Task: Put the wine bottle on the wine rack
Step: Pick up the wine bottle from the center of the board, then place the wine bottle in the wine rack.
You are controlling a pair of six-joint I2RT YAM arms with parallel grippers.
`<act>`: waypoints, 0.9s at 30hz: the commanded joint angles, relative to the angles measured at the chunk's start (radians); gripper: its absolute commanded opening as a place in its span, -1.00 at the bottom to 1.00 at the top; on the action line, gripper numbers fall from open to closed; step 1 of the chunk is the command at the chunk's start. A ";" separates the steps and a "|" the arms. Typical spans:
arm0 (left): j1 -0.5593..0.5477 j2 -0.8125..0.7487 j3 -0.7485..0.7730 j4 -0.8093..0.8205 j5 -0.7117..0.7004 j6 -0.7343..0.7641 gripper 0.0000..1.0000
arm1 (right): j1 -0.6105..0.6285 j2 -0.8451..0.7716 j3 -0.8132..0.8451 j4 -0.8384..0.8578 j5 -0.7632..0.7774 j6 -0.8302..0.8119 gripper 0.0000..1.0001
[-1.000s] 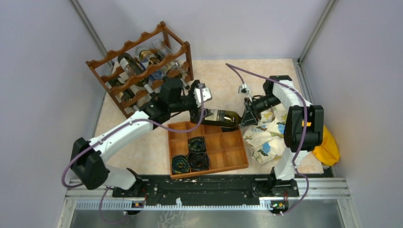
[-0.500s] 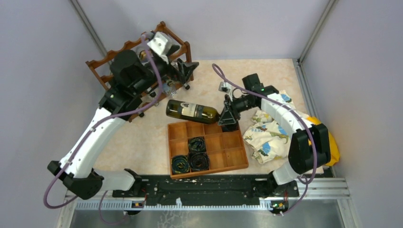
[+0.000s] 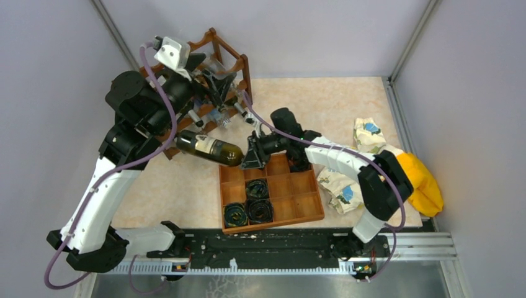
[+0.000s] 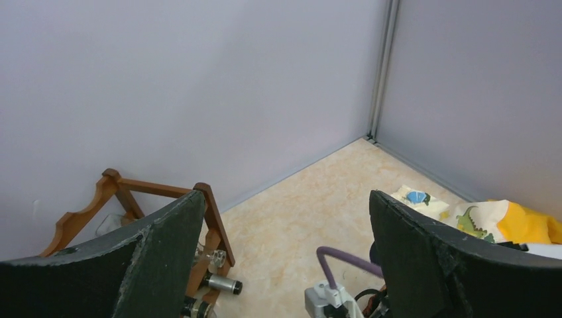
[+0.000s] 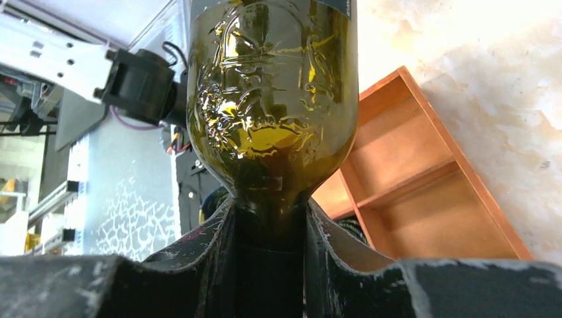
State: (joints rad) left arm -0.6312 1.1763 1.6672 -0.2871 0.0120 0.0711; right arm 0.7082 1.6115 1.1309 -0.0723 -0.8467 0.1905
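Note:
The dark green wine bottle (image 3: 208, 148) hangs level above the table, its base toward the wine rack (image 3: 245, 68), a dark reddish-brown frame at the back left. My right gripper (image 3: 251, 155) is shut on the bottle's neck. In the right wrist view the wine bottle (image 5: 272, 99) rises from the right gripper (image 5: 272, 255), whose fingers press both sides of the neck. My left gripper (image 3: 218, 84) hovers open over the rack's right end. In the left wrist view the left gripper (image 4: 285, 265) holds nothing, and the wine rack (image 4: 119, 192) sits at lower left.
An orange-brown compartment tray (image 3: 304, 211) lies in front of the bottle with dark rolled items (image 3: 251, 202) in it. A patterned cloth (image 3: 338, 186) and a yellow cloth (image 3: 422, 180) lie at right. Bottle necks (image 4: 222, 285) stick out of the rack.
My right arm has carried the bottle left, toward the rack. My left arm has lifted away from the bottle and swung back over the rack.

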 commanded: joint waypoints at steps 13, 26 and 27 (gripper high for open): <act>0.004 -0.045 0.116 -0.164 -0.099 0.046 0.97 | 0.169 0.146 0.184 0.405 0.248 0.315 -1.00; 0.004 -0.063 0.108 -0.172 -0.090 0.035 0.97 | 0.203 0.223 0.278 0.398 0.329 0.399 -1.00; 0.004 -0.064 0.109 -0.172 -0.090 0.034 0.97 | 0.204 0.230 0.286 0.402 0.331 0.406 -1.00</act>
State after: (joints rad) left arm -0.6312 1.1236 1.7557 -0.4576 -0.0704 0.1059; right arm 0.8879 1.8500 1.3052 0.1307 -0.5121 0.5690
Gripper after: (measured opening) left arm 0.987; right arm 0.321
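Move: My right hand already holds the wine bottle by its neck, base pointing left. The middle of the wine rack lies about 20 cm ahead and 20 cm to the left of it, near hand height. The nearest bottle neck sticking out of the rack is some 18 cm ahead, 4 cm left and 10 cm lower; the wooden tray's middle is about 9 cm back, 9 cm right and 18 cm below. From my empty left hand, the rack is about 13 cm ahead, 14 cm left and 33 cm below. I keep my grip on the neck and carry the bottle left towards the rack, about 10 cm, off the tray's far left corner, slowing as I go and edging forward near the end. On the way I dip some 3 cm and rise most of it again, turning the hand clockwise about 15 degrees. My left hand, open and empty, shifts a few centimetres left and back, high above. ##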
